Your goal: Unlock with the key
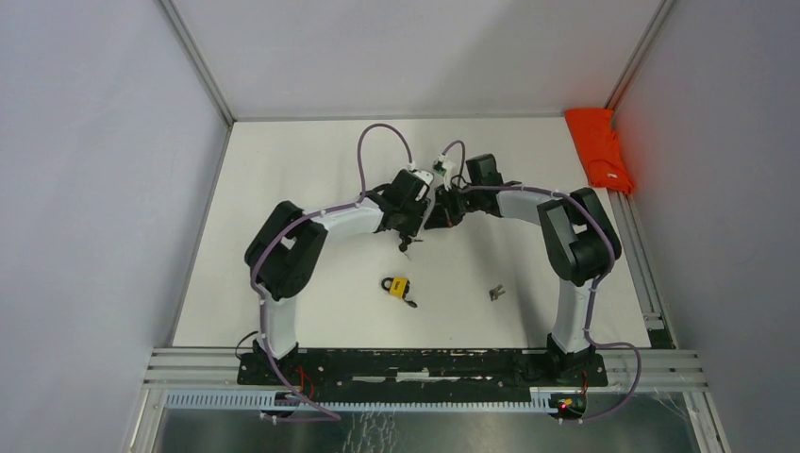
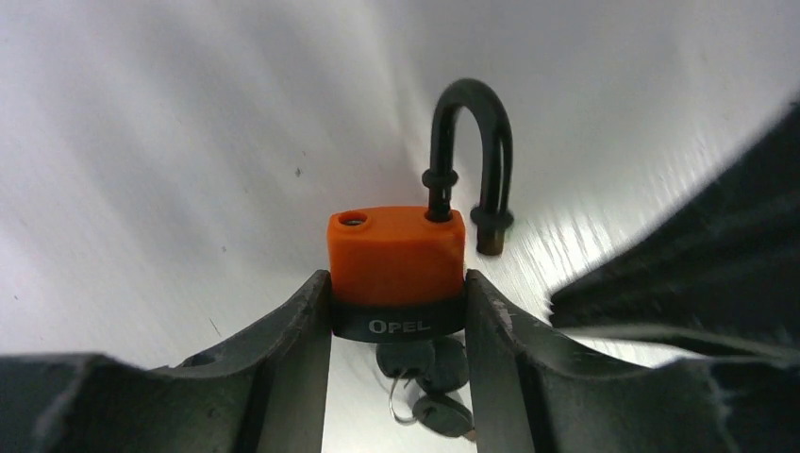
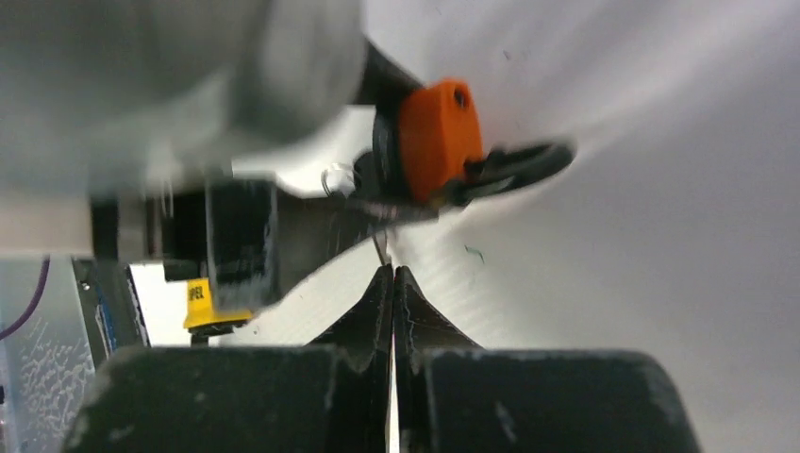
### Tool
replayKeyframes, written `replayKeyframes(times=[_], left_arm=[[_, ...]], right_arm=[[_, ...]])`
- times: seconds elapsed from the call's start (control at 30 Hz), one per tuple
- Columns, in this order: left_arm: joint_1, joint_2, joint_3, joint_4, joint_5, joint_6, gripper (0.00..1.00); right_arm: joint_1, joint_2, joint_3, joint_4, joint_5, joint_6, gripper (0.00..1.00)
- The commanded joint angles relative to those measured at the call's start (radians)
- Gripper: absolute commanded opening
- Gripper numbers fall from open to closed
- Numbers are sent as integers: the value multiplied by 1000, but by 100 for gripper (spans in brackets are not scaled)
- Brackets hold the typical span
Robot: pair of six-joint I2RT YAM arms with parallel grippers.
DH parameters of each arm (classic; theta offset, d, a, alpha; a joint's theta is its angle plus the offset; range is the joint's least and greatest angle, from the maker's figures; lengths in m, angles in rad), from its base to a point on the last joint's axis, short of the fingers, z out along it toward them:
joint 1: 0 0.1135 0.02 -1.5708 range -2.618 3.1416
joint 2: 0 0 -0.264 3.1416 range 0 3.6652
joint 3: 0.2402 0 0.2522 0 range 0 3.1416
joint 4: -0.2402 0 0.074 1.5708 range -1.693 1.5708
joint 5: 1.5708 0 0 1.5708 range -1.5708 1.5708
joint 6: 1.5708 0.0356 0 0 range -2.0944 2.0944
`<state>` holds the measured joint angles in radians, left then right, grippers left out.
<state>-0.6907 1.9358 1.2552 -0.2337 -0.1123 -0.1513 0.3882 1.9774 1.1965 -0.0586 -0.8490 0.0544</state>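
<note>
An orange padlock (image 2: 396, 255) with a black base is clamped between the fingers of my left gripper (image 2: 397, 311), above the middle of the table. Its black shackle (image 2: 470, 104) stands raised, and the free end has swung clear of its hole. The key sits in the lock's underside, with spare keys (image 2: 434, 363) hanging from a ring. My right gripper (image 3: 392, 274) is shut just to the right of the padlock (image 3: 437, 137). A thin wire shows at its tips; I cannot tell if it is pinched. In the top view both grippers (image 1: 408, 231) (image 1: 436, 219) meet mid-table.
A yellow padlock (image 1: 397, 286) with a key in it lies on the table nearer the arm bases. A loose bunch of keys (image 1: 496, 293) lies to its right. An orange cloth (image 1: 598, 149) lies at the far right edge.
</note>
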Motion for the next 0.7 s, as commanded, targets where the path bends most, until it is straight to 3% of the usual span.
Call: replayKeyframes(times=[0.0, 0.17, 0.37, 0.53, 0.67], left_arm=[[5, 78, 116, -6, -146, 34, 2], [14, 183, 217, -76, -234, 18, 2], [48, 267, 321, -118, -244, 15, 2], [102, 291, 371, -117, -130, 12, 2], [136, 266, 370, -95, -30, -8, 13]], right_arm=[[-26, -73, -55, 26, 86, 29, 0], [-67, -145, -78, -23, 215, 41, 0], [-82, -239, -113, -53, 339, 44, 0], [-84, -258, -119, -55, 376, 53, 0], [-83, -257, -136, -33, 373, 75, 1]])
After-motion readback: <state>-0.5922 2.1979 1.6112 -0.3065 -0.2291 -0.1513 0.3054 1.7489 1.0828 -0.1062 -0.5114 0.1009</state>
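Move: The left gripper already holds the open orange padlock, its middle about 1 cm ahead of the finger pads. The clear table spot it is going to lies about 10 cm ahead, 1 cm left and some 3 cm below. The key bunch sits about 4 cm back and 1 cm left, slightly lower; the yellow padlock is roughly 16 cm back, 3 cm left and 3 cm below. From the shut right gripper, the orange padlock is about 4 cm left, 1 cm ahead and 2 cm lower. Bring the left gripper forward about 10 cm, low and nearly level, carrying the orange padlock away from the yellow one; keep the pinch on its black base and turn the wrist some 10 degrees counter-clockwise. Meanwhile draw the shut right gripper clear of the padlock, about 7 cm right and a little forward, dipping briefly before rising, while turning it clockwise. ##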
